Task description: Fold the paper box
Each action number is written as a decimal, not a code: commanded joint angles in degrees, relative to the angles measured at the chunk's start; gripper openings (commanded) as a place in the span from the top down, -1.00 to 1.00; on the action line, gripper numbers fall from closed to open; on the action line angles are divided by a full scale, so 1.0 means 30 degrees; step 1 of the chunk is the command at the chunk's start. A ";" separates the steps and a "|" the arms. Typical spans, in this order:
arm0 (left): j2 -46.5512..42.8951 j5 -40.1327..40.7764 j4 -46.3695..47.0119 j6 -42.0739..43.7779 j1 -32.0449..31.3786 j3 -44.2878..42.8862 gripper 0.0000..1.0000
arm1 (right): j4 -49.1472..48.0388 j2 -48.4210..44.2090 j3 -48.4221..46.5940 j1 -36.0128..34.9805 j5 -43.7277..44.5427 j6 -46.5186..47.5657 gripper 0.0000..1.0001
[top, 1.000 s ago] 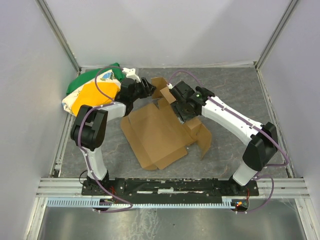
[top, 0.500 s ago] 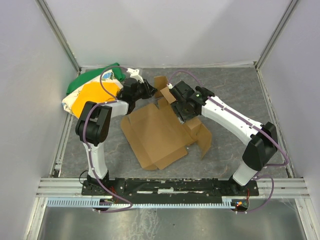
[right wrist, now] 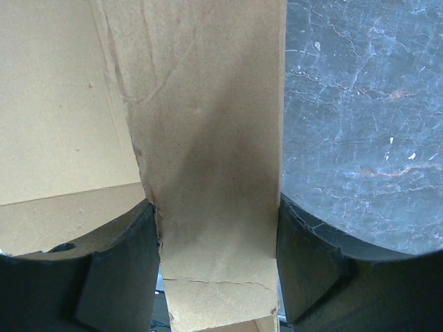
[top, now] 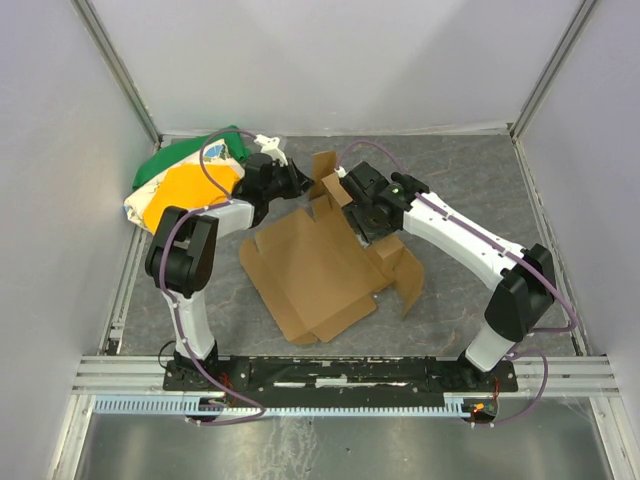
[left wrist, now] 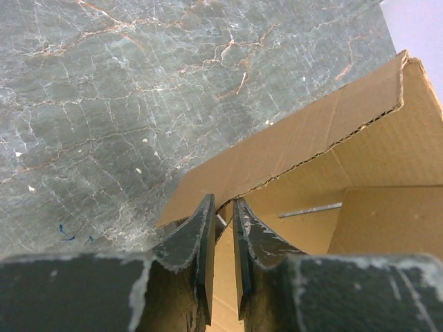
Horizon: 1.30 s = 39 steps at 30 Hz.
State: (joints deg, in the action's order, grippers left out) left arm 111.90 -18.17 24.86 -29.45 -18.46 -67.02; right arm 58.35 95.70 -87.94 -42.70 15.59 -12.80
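The paper box is a brown cardboard die-cut sheet lying mostly flat mid-table, with raised flaps at its far edge and right side. My left gripper reaches in from the left at the far flap. In the left wrist view its fingers stand almost together with the flap's thin edge between them. My right gripper is down on the sheet's far right part. In the right wrist view its jaws stand wide apart, with a cardboard strip filling the gap.
A green, yellow and white cloth bundle lies at the far left against the wall, just behind my left arm. Grey walls and metal rails enclose the marbled table. The near rail runs along the arm bases.
My left gripper has closed on the far flap. The sheet has barely shifted. The right arm has hardly moved.
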 commanded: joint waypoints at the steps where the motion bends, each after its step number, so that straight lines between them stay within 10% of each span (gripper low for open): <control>1: -0.2141 -0.0969 0.0788 -0.0464 0.0075 -0.0017 0.57 | 0.1347 0.0590 0.0501 -0.0065 -0.0636 -0.0462 0.26; 18: -0.6456 -0.1517 0.4046 -0.2479 -0.0062 0.6369 0.58 | 0.1180 0.0854 0.0519 -0.0067 -0.1086 -0.0715 0.27; 22: -0.5700 0.0125 0.1806 -0.0913 -0.0043 0.4864 -0.05 | 0.1186 0.0919 0.0512 -0.0065 -0.1227 -0.0715 0.27; 39: -0.2127 0.1121 0.0186 0.1309 -0.0007 0.0624 -0.12 | 0.0415 -0.0247 0.1299 0.0699 -0.3232 -0.0187 0.26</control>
State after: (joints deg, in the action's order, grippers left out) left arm 106.94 -16.45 24.67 -29.85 -18.46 -63.79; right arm 57.36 94.78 -86.74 -41.82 14.15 -12.10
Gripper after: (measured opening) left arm 0.561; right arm 0.659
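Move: The end flap, standing on edge at the box's far-left corner, has its middle about 3 cm ahead of the left hand and 4 cm to its right, nearly level; its near edge is at the fingertips. The small corner tab lies some 2 cm right and 3 cm below, 1 cm farther out. The raised side panel is about 9 cm back and 12 cm right of that hand. From the right hand, the end flap lies roughly 14 cm ahead and 9 cm left. Nearly shut fingertips at the end flap's near edge come free as the left hand draws back about 7 cm and rises some 4 cm. It then spreads its fingers, reaches forward again about 6 cm towards the flap and corner tab, and dips slightly, ending with the tab between the open fingers, ungripped. The right hand stays put, keeping its wide grip on the side panel. ##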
